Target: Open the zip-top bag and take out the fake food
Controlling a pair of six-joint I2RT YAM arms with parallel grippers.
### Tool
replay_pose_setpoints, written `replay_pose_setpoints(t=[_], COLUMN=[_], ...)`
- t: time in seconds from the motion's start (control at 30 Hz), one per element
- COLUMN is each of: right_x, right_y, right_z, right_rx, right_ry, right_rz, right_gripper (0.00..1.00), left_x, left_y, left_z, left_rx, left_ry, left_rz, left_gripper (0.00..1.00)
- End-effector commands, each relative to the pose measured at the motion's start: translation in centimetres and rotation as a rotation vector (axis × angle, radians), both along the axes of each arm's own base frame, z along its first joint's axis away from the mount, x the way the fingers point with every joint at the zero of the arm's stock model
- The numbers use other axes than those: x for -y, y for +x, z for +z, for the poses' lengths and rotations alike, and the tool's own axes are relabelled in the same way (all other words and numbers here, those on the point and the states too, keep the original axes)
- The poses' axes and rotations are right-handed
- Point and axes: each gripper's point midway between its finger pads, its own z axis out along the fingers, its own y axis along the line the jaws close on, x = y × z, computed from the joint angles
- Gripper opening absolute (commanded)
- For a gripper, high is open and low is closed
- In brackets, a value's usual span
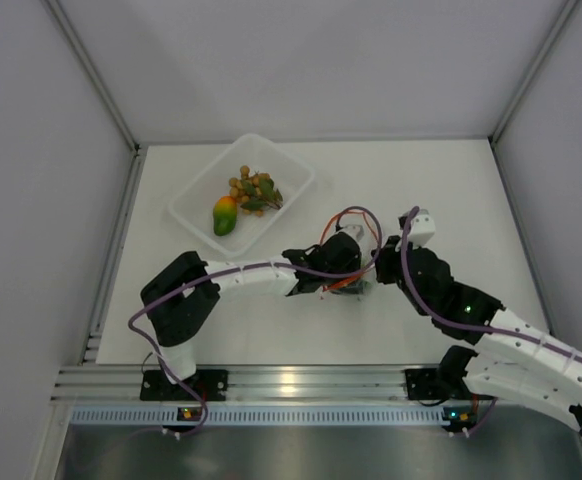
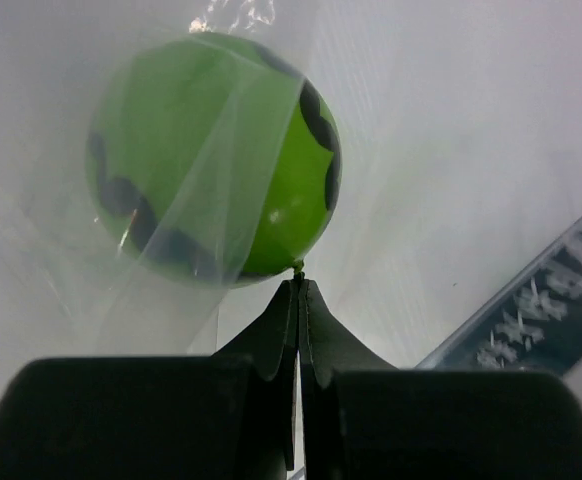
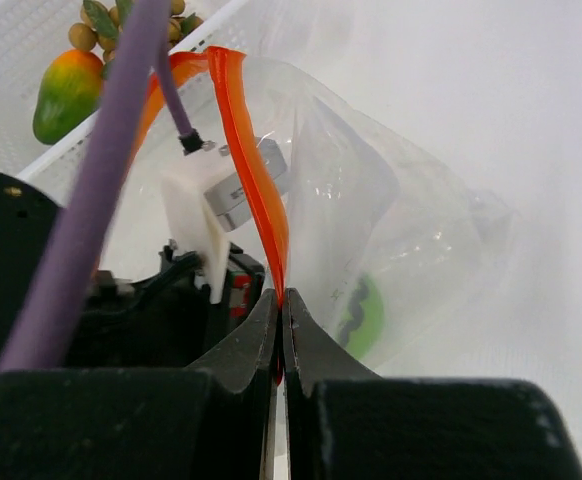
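The zip-top bag (image 3: 391, 200) is clear and crinkly, with its orange zip strip (image 3: 256, 170) standing up from the table. My right gripper (image 3: 281, 295) is shut on that strip. Inside the bag lies the green ball (image 2: 221, 150) with dark marks, partly behind plastic film. My left gripper (image 2: 299, 282) reaches into the bag mouth, jaws shut, its tips pinching a tiny nub at the ball's lower edge. From above, both wrists meet at the table's middle, over the bag (image 1: 354, 287). The mango (image 1: 225, 215) and the ball cluster with leaves (image 1: 254, 190) lie in the tray.
The rigid white tray (image 1: 296, 172) sits at the back left, a short way behind the left wrist. White walls enclose the table on three sides. An aluminium rail (image 1: 291, 380) runs along the near edge by the arm bases.
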Motion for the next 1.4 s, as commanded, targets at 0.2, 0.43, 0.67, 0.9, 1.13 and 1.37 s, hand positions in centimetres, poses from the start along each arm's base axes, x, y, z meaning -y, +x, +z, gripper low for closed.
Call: replay_pose_setpoints(t=[0.2, 0.43, 0.67, 0.9, 1.13, 1.37], right_x=[1.4, 0.4, -2.7, -2.9, -0.7, 1.0], right_y=[1.2, 2.9, 1.7, 0.4, 0.7, 1.4], right_z=[1.0, 2.3, 1.1, -0.3, -0.9, -0.7], right_rx=[0.028, -0.017, -0.040, -0.074, -0.050, -0.001], right_ry=[-0.097, -0.172, -0.181, -0.236, -0.272, -0.246], right_rz=[0.001, 0.120, 0.314, 0.355, 0.242, 0.123], right_gripper=[0.00, 0.00, 0.00, 0.00, 0.00, 0.00], left_x=[-0.4, -0.9, -2.6, -4.4, -5.8, -4.9], left_y=[-1.4, -3.0, -1.3, 1.4, 3.1, 1.8], left_z=[5.3, 7.4, 10.3, 12.4, 13.8, 14.6], left_rx=[0.154, 0.249, 0.398, 0.524, 0.551, 0.442], left_ry=[-0.115, -0.202, -0.212, -0.163, -0.154, -0.225], left_rz=[-0.170, -0.289, -0.209, -0.073, 0.069, 0.054], left_gripper=[0.00, 0.00, 0.00, 0.00, 0.00, 0.00])
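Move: The left gripper is reaching into the bag, shut on the green fruit's stem. The bag's open mouth, where the fruit must come out, lies about 9 cm above it and some 5 cm to its left, level with it fore and aft. The right gripper, pinching the orange rim, is roughly 14 cm above, 2 cm ahead and 2 cm to the right; the tray's middle is about 22 cm ahead, 30 cm left and 4 cm below. From the right gripper the fruit lies some 16 cm below, 2 cm back and 2 cm left. Keep the left fingers shut on the stem and lift the green fruit about 11 cm towards the bag's mouth while shifting some 5 cm left, first easing back, then swinging forward as the fingers tip up by about 25 degrees. Keep the right gripper pinching the orange rim, taking it forward and right, then left, and finally right and slightly down, rolling its left side down. ##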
